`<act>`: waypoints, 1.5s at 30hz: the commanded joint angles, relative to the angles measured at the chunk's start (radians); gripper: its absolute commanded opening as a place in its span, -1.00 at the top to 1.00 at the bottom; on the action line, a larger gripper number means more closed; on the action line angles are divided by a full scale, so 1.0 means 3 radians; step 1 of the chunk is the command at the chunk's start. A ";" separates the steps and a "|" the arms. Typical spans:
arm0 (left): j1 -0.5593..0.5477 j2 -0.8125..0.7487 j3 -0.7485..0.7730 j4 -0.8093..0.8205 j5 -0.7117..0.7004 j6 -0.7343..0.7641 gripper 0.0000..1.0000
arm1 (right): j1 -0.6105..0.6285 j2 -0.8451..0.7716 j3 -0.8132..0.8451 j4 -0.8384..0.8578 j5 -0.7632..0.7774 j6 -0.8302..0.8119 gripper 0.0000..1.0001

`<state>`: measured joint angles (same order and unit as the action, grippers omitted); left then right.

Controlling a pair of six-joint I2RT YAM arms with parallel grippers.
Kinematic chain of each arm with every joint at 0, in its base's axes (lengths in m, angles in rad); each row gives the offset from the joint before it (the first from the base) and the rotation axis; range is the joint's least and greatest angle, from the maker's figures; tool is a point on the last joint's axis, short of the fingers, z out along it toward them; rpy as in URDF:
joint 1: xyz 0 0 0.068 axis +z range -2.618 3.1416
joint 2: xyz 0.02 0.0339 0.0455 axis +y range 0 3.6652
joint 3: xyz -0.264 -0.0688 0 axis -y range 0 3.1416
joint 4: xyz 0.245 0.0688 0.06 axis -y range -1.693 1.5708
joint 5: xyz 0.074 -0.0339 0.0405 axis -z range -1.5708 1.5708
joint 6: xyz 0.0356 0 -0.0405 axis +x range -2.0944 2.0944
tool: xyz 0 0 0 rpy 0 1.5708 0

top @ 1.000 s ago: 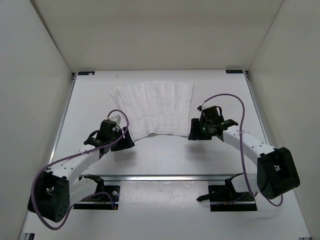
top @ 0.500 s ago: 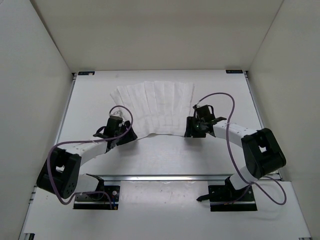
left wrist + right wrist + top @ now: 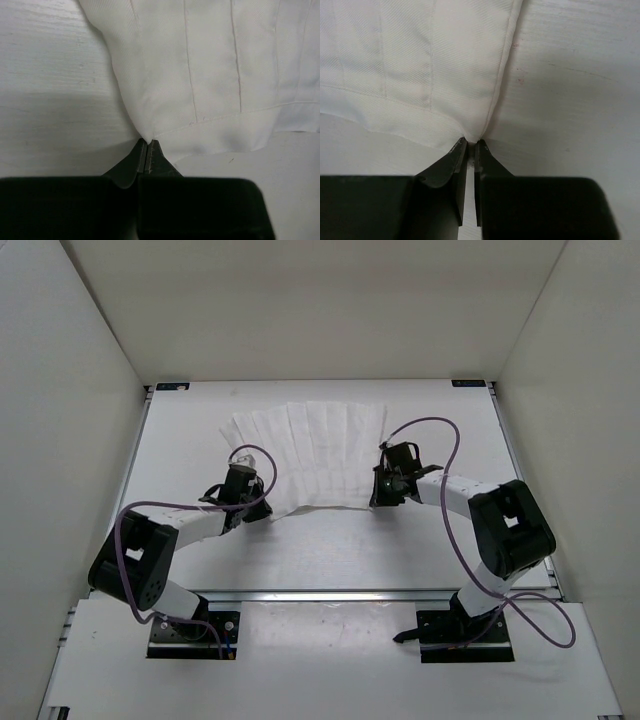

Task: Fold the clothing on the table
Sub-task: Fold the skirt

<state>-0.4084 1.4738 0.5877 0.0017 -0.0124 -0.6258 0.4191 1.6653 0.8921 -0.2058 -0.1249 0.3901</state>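
Note:
The clothing [image 3: 312, 452] lies flat on the white table [image 3: 180, 440], a white garment with faint lengthwise seams. My left gripper [image 3: 266, 510] sits at its near left corner. In the left wrist view that gripper [image 3: 148, 143] is shut, with the corner of the clothing [image 3: 210, 75] pinched at the fingertips. My right gripper [image 3: 379, 501] is at the near right corner. The right wrist view shows that gripper [image 3: 471, 142] shut on the hem corner of the clothing [image 3: 420, 60], with a thin slit left between the fingers.
A metal rail [image 3: 330, 594] runs across the near edge of the table, with both arm bases on the near side of it. White walls enclose the left, right and far sides. Purple cables [image 3: 440, 430] loop over both arms.
Both arms have reached forward to the garment's near corners. Both grippers, open a second ago, have shut on the fabric.

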 commanded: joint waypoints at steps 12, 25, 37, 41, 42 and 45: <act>-0.0106 -0.1548 0.0184 -0.1727 0.0082 0.0414 1.00 | 0.0218 -0.1449 0.0120 -0.1650 -0.0043 -0.0257 1.00; -0.0444 -0.2898 -0.0144 -0.2592 0.0578 -0.0041 1.00 | 0.0588 -0.3106 -0.0703 -0.2841 -0.0605 0.0336 1.00; 0.0333 -0.1969 0.0664 -0.1925 0.1064 0.0260 1.00 | -0.0604 -0.2219 0.0262 -0.2669 -0.0842 -0.0554 1.00; 0.0579 -0.1178 0.0833 -0.1515 0.1044 0.0311 1.00 | -0.0854 -0.1264 0.0665 -0.2204 -0.0979 -0.0640 0.99; 0.0624 -0.0886 0.0990 -0.1464 0.1059 0.0357 1.00 | -0.0885 -0.1114 0.0763 -0.2081 -0.0873 -0.0630 1.00; 0.0717 -0.0149 0.1359 -0.1290 0.1043 0.0404 0.99 | -0.0921 -0.0068 0.1559 -0.1993 -0.0673 -0.0620 1.00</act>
<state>-0.2504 1.2770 0.9001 -0.4797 0.3851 -0.5648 0.1783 1.4525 1.1900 -0.8703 -0.4763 0.2512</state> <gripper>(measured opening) 0.023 0.053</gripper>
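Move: Each closed gripper already holds a near corner of the skirt, just above the table. From the left hand the skirt's middle lies about 16 cm ahead and 8 cm to the right; its far edge is some 30 cm ahead and 7 cm right. From the right hand the middle is roughly 13 cm ahead and 12 cm left, the far edge about 28 cm ahead and 14 cm left, and the skirt's far right corner 28 cm ahead and 5 cm right. Both grippers keep their pinch on the skirt's near corners, lift them about 10 cm and pull back towards the bases, the left some 15 cm and the right over 20. They then swing forward again, climbing and dipping slightly at the end, to stop about 13 cm up but still short of where they began. Their fingertips tip inward some 15 degrees. ##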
